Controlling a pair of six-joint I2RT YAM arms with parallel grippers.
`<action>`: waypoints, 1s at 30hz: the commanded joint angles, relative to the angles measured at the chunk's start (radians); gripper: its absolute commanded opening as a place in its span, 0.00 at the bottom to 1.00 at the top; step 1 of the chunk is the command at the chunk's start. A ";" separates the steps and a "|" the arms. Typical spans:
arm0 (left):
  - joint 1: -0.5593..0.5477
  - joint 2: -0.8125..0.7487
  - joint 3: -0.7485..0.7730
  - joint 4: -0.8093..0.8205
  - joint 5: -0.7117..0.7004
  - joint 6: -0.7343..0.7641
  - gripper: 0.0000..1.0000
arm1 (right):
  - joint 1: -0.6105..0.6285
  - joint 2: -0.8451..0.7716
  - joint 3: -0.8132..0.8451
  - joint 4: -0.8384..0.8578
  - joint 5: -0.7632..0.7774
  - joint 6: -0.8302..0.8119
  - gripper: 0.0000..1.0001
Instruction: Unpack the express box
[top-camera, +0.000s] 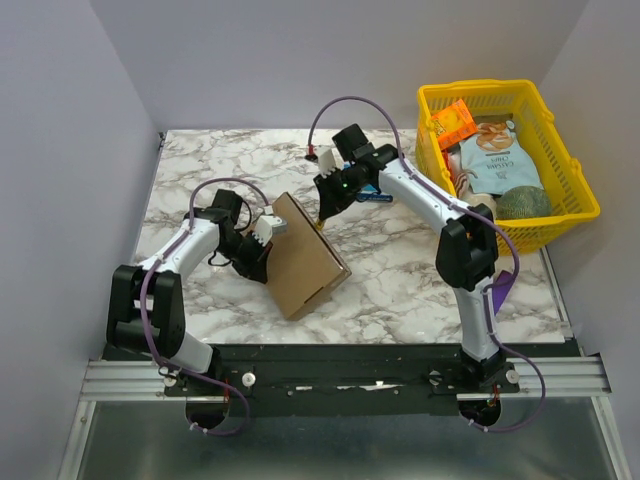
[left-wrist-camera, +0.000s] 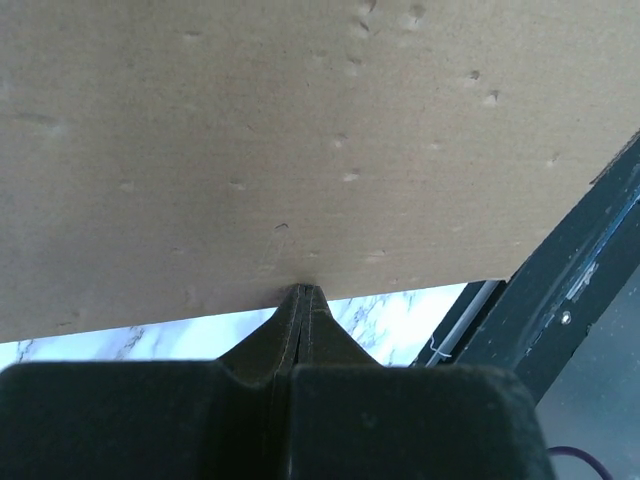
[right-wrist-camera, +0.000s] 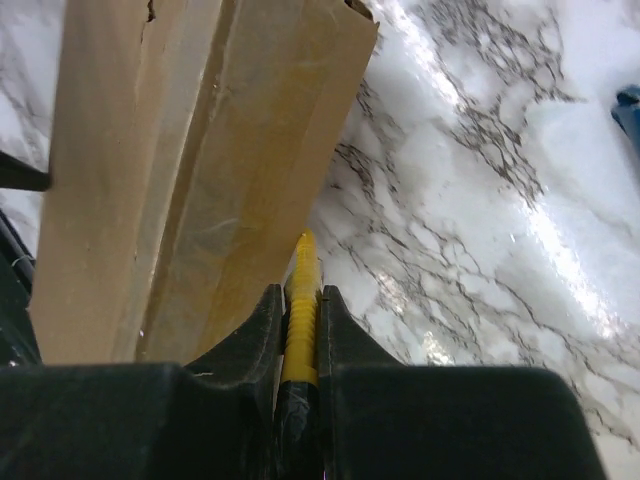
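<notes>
The express box (top-camera: 300, 258), flat brown cardboard, stands tilted on its edge on the marble table between the two arms. My left gripper (top-camera: 262, 240) is shut, its tips (left-wrist-camera: 303, 292) pressed against the box's broad face (left-wrist-camera: 300, 130) with nothing between them. My right gripper (top-camera: 325, 205) is shut on a thin yellow ridged tool (right-wrist-camera: 303, 255). The tool's tip sits beside the taped narrow side of the box (right-wrist-camera: 200, 150), near its middle; I cannot tell whether it touches.
A small blue box (top-camera: 375, 197) lies on the table behind the right gripper and shows at the edge of the right wrist view (right-wrist-camera: 630, 105). A yellow plastic basket (top-camera: 575, 205) with snack packets stands at the back right. The dark table frame (left-wrist-camera: 560, 310) runs along the near edge.
</notes>
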 joint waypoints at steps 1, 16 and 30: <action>-0.003 0.054 -0.013 0.035 -0.095 -0.009 0.00 | 0.026 -0.033 0.043 -0.020 -0.162 0.025 0.01; -0.010 0.036 -0.001 0.017 0.047 0.080 0.00 | 0.035 -0.069 0.075 -0.014 -0.185 0.057 0.01; -0.037 -0.501 -0.260 0.011 -0.034 0.555 0.25 | 0.067 -0.073 0.069 -0.011 -0.182 0.061 0.01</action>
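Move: The express box, already tilted with its right long side raised, has its middle about 8 cm to the right of the left hand and 4 cm ahead, at roughly the same height. From the right hand, which holds the yellow cutter, that middle is some 5 cm left, 8 cm back and 4 cm down. The blue box lies about 8 cm ahead of the right hand, 8 cm to its right and 10 cm below. The box's raised right side is levered farther up by the yellow cutter still gripped in the right hand, its tip at the lower edge, as that hand rises about 5 cm while working left and back. The shut left fingers first dip slightly at the box's low left edge, then come free, drawing back some 5 cm with a rise, swinging clockwise, tipping up and opening partway. ##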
